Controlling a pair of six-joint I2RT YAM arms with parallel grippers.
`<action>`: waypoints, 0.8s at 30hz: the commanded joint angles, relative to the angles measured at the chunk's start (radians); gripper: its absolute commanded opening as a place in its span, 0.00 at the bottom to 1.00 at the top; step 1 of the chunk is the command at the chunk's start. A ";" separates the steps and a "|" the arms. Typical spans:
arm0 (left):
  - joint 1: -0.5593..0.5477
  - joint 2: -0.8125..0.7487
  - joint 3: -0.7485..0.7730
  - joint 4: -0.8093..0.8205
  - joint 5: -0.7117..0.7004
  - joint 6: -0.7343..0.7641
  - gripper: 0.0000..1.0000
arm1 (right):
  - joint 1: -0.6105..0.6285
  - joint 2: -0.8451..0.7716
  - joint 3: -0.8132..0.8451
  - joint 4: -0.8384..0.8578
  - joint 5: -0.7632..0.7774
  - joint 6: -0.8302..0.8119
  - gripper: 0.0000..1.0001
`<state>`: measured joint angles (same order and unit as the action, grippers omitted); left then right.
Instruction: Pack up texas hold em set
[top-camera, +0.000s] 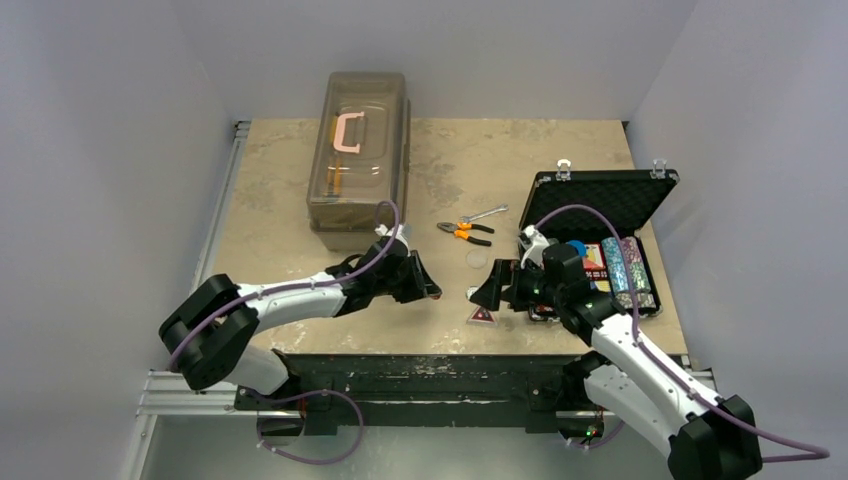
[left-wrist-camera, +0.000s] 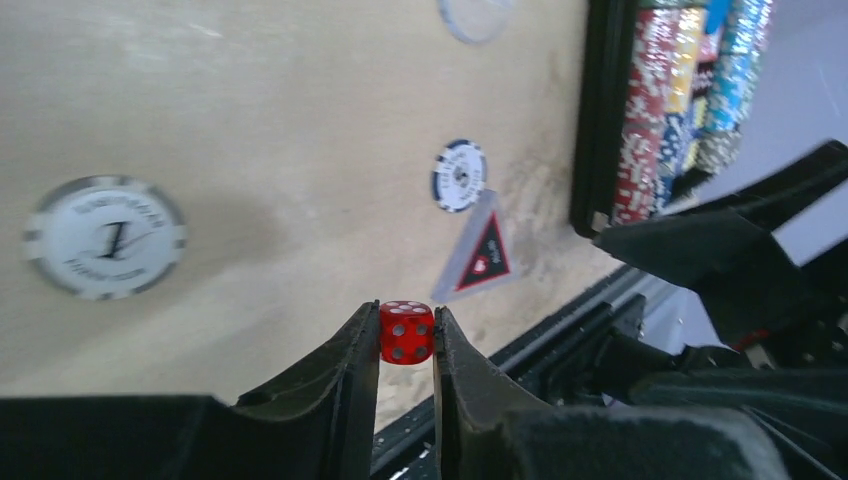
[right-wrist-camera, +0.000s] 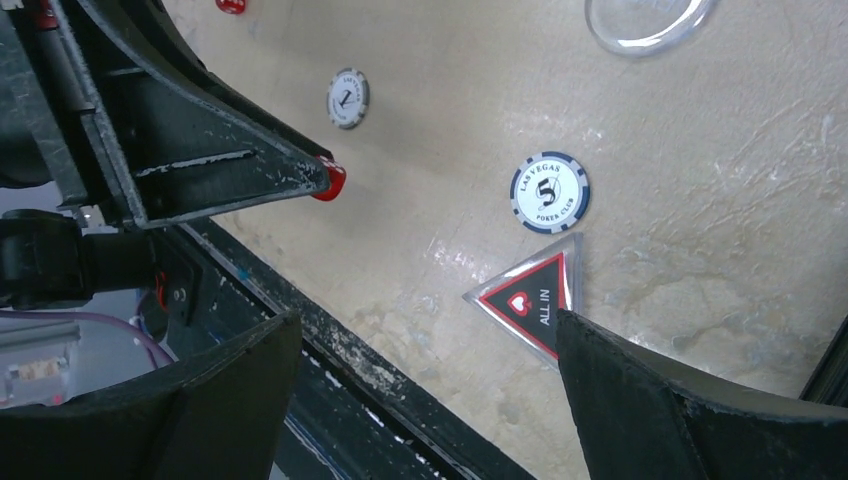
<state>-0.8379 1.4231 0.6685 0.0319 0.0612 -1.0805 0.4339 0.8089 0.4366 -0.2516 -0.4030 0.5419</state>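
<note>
My left gripper (left-wrist-camera: 406, 318) is shut on a small red die (left-wrist-camera: 406, 333), held above the table near its front edge. In the right wrist view that die (right-wrist-camera: 331, 181) shows at the left fingertip. My right gripper (right-wrist-camera: 428, 320) hangs open and holds nothing; the red triangle token (right-wrist-camera: 535, 295) lies just beyond its right finger. Two poker chips lie flat on the table, one marked 5 (right-wrist-camera: 549, 192) and one marked 1 (right-wrist-camera: 348, 98). A second red die (right-wrist-camera: 230, 5) sits farther off. The black case (top-camera: 598, 198) stands open at the right, with rows of chips (top-camera: 628, 272) in it.
A large translucent brown box (top-camera: 358, 155) with a pink handle stands at the back left. Orange-handled pliers (top-camera: 465, 232) and a wrench (top-camera: 487, 213) lie mid-table. A clear round disc (top-camera: 476, 259) rests near them. The table's front rail (right-wrist-camera: 400, 370) runs just below both grippers.
</note>
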 joint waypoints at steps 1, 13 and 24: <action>-0.026 0.042 -0.004 0.266 0.147 0.028 0.00 | -0.005 -0.040 -0.025 0.019 0.005 0.033 0.96; -0.033 0.108 -0.072 0.610 0.435 0.046 0.00 | -0.044 -0.242 -0.174 0.157 -0.066 0.177 0.94; 0.005 0.079 -0.075 0.548 0.516 -0.088 0.00 | -0.043 -0.308 -0.204 0.294 -0.285 0.068 0.95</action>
<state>-0.8612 1.5528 0.5922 0.6029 0.5644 -1.0855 0.3916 0.5537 0.2359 -0.0509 -0.5785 0.6689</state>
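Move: The left gripper holds the red die some 6 cm above the table; the open right gripper waits about 11 cm to its right, 3 cm nearer the base and 4 cm higher. From the right hand, that die is 3 cm ahead, 11 cm left and 4 cm below. Down on the table, the white 5 chip lies 6 cm ahead and 3 cm left of the right hand, the ALL IN triangle 1 cm ahead and 1 cm left. Carry the pinched die right, back and up with the left gripper, about 10 cm in all, swinging its fingers clockwise and lifting them towards level so the die approaches the right gripper's mouth. Keep the right gripper wide open, drawing it back some 2.5 cm, dipping slightly, then rising and edging left as its fingers tilt up. ##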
